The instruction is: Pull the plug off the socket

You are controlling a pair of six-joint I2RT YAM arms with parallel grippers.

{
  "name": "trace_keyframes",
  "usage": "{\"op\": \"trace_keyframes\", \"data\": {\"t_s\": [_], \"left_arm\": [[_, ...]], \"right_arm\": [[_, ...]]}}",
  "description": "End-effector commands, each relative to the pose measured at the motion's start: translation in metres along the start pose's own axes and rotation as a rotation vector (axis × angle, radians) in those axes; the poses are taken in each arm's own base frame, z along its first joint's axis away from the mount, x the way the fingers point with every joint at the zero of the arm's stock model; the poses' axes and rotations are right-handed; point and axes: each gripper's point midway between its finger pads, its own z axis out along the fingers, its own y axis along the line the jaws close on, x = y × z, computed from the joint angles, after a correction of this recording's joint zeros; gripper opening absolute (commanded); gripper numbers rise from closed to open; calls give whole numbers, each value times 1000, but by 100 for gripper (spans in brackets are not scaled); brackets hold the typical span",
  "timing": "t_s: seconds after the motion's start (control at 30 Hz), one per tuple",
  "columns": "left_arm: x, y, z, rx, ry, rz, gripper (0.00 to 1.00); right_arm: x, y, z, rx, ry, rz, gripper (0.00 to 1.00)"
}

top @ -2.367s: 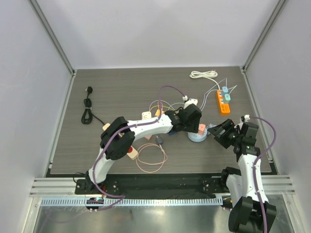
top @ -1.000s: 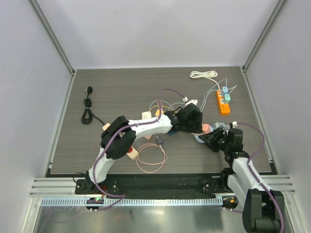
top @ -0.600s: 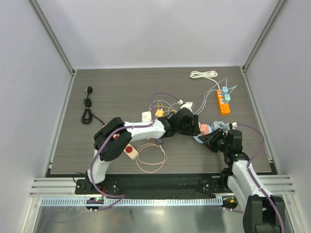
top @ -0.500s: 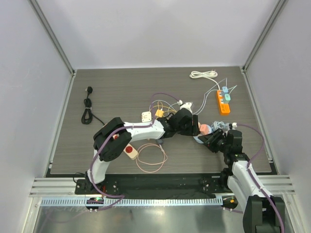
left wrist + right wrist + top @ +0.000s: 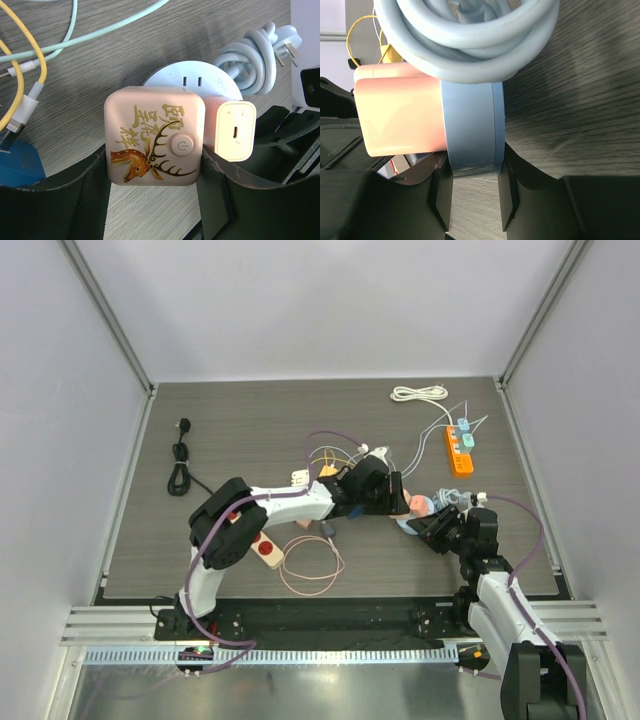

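The round pale blue socket [image 5: 412, 522] lies right of centre, with its white face [image 5: 200, 75] and rim [image 5: 472, 125] in the wrist views. My left gripper [image 5: 398, 502] is shut on the pink deer-print plug [image 5: 155, 135], one finger [image 5: 97, 192] on each side. The plug stands against the socket face; its pins are hidden. A second pink charger [image 5: 235, 130] sits beside it on the socket. My right gripper [image 5: 436, 530] is shut on the socket's rim, with its fingers [image 5: 442, 195] on either side of the disc.
The socket's white coiled cord [image 5: 465, 35] lies over it. An orange power strip [image 5: 460, 448] and a white cable coil [image 5: 418, 394] are at back right. Yellow cables [image 5: 325, 460], a pink cable loop [image 5: 312, 565], a red button box [image 5: 267, 550] and a black cord [image 5: 180, 465] lie left.
My right gripper came in from the right and closed on the socket. My left arm swung its elbow left and its gripper shifted slightly left, still on the plug.
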Motion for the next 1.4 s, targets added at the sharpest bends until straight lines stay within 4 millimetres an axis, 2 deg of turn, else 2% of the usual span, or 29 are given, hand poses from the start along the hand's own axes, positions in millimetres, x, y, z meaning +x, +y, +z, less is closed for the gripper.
{"op": "trace_keyframes", "data": {"t_s": [0.0, 0.23, 0.37, 0.5, 0.53, 0.6, 0.87, 0.93, 1.0, 1.07, 1.1, 1.13, 1.37], "left_arm": [[-78, -54, -56, 124, -207, 28, 0], [-82, -75, -87, 214, -237, 90, 0], [-86, -75, -103, 233, -251, 18, 0], [-96, -75, -121, 202, -294, 35, 0], [-94, -71, -124, 183, -283, 43, 0], [-102, -56, -135, 96, -334, 58, 0], [-78, 37, -170, -260, -327, 208, 1], [-70, 58, -176, -307, -307, 207, 7], [-67, 73, -177, -327, -295, 190, 12], [-58, 84, -172, -311, -250, 172, 12], [-62, 90, -171, -309, -255, 152, 12], [-57, 98, -168, -315, -240, 144, 12], [-59, 113, -144, -319, -210, 104, 22]], "right_arm": [[-17, -47, 0, 212, -124, -8, 1], [-21, -44, 2, 204, -124, -21, 1], [-18, -43, 3, 193, -110, -31, 1], [-18, -40, 2, 178, -112, -40, 1], [-17, -40, 2, 177, -108, -39, 1], [-15, -38, 2, 162, -97, -48, 1], [-8, -29, 6, 97, -51, -72, 1], [-9, -27, 6, 87, -55, -77, 1], [-8, -26, 6, 75, -55, -81, 1], [-7, -22, 6, 54, -49, -87, 1], [-6, -21, 6, 44, -46, -89, 1], [-6, -19, 6, 35, -42, -92, 1], [1, -16, 8, 1, -8, -103, 1]]}}
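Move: The pink deer plug is already in my left hand, still against the round white socket, whose middle is about 4 cm right, 2 cm back and 3 cm below. The blue box is roughly 11 cm left and level fore-and-aft; the yellow charger is some 18 cm left, 7 cm ahead, both about 6 cm lower. My right hand already grips the socket, centred around 2 cm ahead and 1 cm left; the orange cube plug is roughly 4 cm ahead and 1 cm left of that hand. With my left fingers kept shut on the pink deer plug, I pull up, slowly at first and then fast, to about 15 cm above the start, while my right hand keeps its pinch on the round socket, lifts barely a centimetre, then settles slightly forward and right. From there I swing the plug about 20 cm left past the blue box, sinking most of the way back down, the wrist turning some 25 degrees. ##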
